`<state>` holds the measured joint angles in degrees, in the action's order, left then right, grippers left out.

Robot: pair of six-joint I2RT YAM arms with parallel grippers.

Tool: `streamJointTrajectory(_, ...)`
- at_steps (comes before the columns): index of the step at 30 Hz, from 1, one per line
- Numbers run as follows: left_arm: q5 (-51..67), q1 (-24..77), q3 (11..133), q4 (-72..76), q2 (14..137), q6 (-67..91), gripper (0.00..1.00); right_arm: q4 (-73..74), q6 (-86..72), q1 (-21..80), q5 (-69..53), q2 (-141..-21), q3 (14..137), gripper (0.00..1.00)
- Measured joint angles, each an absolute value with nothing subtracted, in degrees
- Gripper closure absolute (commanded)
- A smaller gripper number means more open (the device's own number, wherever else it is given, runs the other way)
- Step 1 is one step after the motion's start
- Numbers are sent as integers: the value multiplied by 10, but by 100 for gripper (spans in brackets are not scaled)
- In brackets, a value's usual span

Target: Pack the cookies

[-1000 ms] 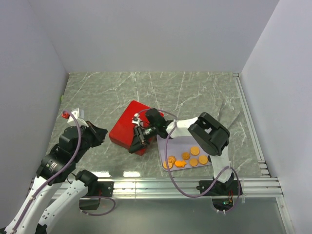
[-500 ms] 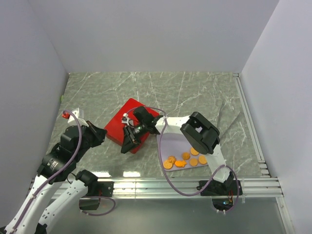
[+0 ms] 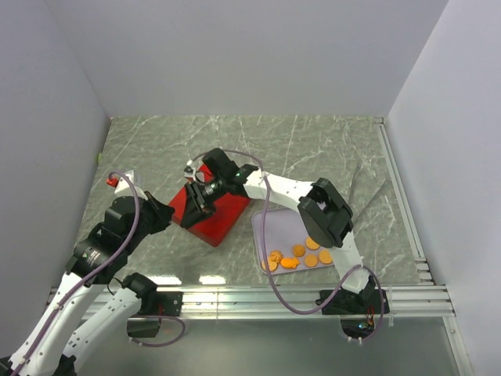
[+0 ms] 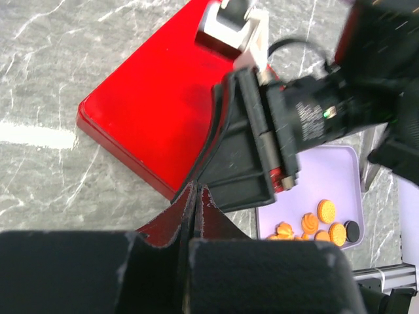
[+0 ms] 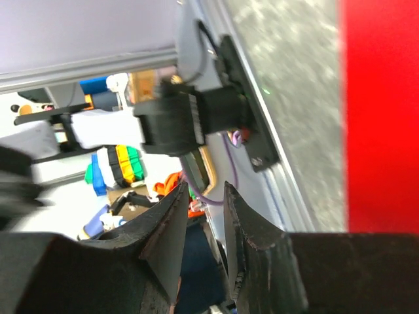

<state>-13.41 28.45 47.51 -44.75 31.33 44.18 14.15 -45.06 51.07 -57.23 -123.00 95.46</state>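
Observation:
Several orange cookies (image 3: 298, 256) lie at the near edge of a lilac tray (image 3: 274, 227); the left wrist view shows cookies (image 4: 319, 219) that include a black one. A red box (image 3: 221, 217) sits left of the tray. My right gripper (image 3: 195, 203) reaches over the box's left part. It is open, with a narrow gap and nothing between its fingers (image 5: 171, 222). The red box (image 5: 380, 118) fills the right of the right wrist view. My left gripper (image 3: 162, 215) is shut and empty, with its tips (image 4: 195, 190) just off the box's near-left edge (image 4: 131, 154).
An aluminium rail (image 3: 258, 298) runs along the table's near edge, and another rail (image 3: 399, 188) runs down the right side. White walls close in the grey marble table (image 3: 297, 149) on three sides. The right arm's purple cable (image 3: 270, 274) loops over the tray.
My right arm has swung left across the red box and its jaws have widened a little. The left gripper has stayed about where it was, and the box has shifted slightly.

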Motion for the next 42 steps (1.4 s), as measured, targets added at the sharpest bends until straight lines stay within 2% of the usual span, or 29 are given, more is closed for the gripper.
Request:
streamJointTrajectory(3,-134,284,474,-438,314,439,96,152,-451,505,-568,-1226,990,64)
streamJointTrajectory(5,-131,284,472,-432,314,435,92,151,-456,491,-566,-1215,986,64)
streamJointTrajectory(10,-119,284,462,-420,313,424,66,99,-496,405,-562,-1164,899,64)
streamJointTrajectory(14,-111,284,456,-411,319,418,51,122,-488,313,-527,-1109,830,57)
streamJointTrajectory(15,-107,284,456,-409,321,415,45,131,-480,298,-516,-1094,822,56)
streamJointTrajectory(16,-103,284,456,-408,324,413,43,145,-469,285,-503,-1074,811,53)
streamJointTrajectory(23,-83,284,452,-399,336,407,26,221,-392,291,-418,-860,739,46)
streamJointTrajectory(24,-81,284,452,-398,337,406,14,226,-385,294,-406,-823,718,45)
streamJointTrajectory(26,-77,284,452,-396,340,401,7,240,-373,296,-378,-759,677,42)
streamJointTrajectory(31,-88,284,452,-395,354,399,4,284,-347,296,-289,-632,584,37)
streamJointTrajectory(39,-187,284,435,-316,359,380,0,310,-337,296,-177,-486,492,33)
streamJointTrajectory(42,-215,284,427,-274,372,371,1,292,-345,296,-147,-419,454,27)
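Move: The closed red box lies with its middle about 9 cm ahead of my left hand, some 11 cm to its right and 20 cm below it. From my right hand, hovering near the box's left end, the middle is roughly 10 cm ahead, 4 cm to the right and 12 cm below. The lilac tray's middle is level with my right hand, about 32 cm to its right and 15 cm below; the leftover cookies in it are some 31 cm right of that hand and 5 cm back. I clear my right hand from the box, swinging it forward and right above the lid, then drawing it up and back while it keeps going right, some 30 cm in all to above the tray, turning clockwise as its fingers open further. My left hand opens from shut to wide, edges slightly right and down, then comes about 5 cm forward towards the box, its fingers tipping up. ##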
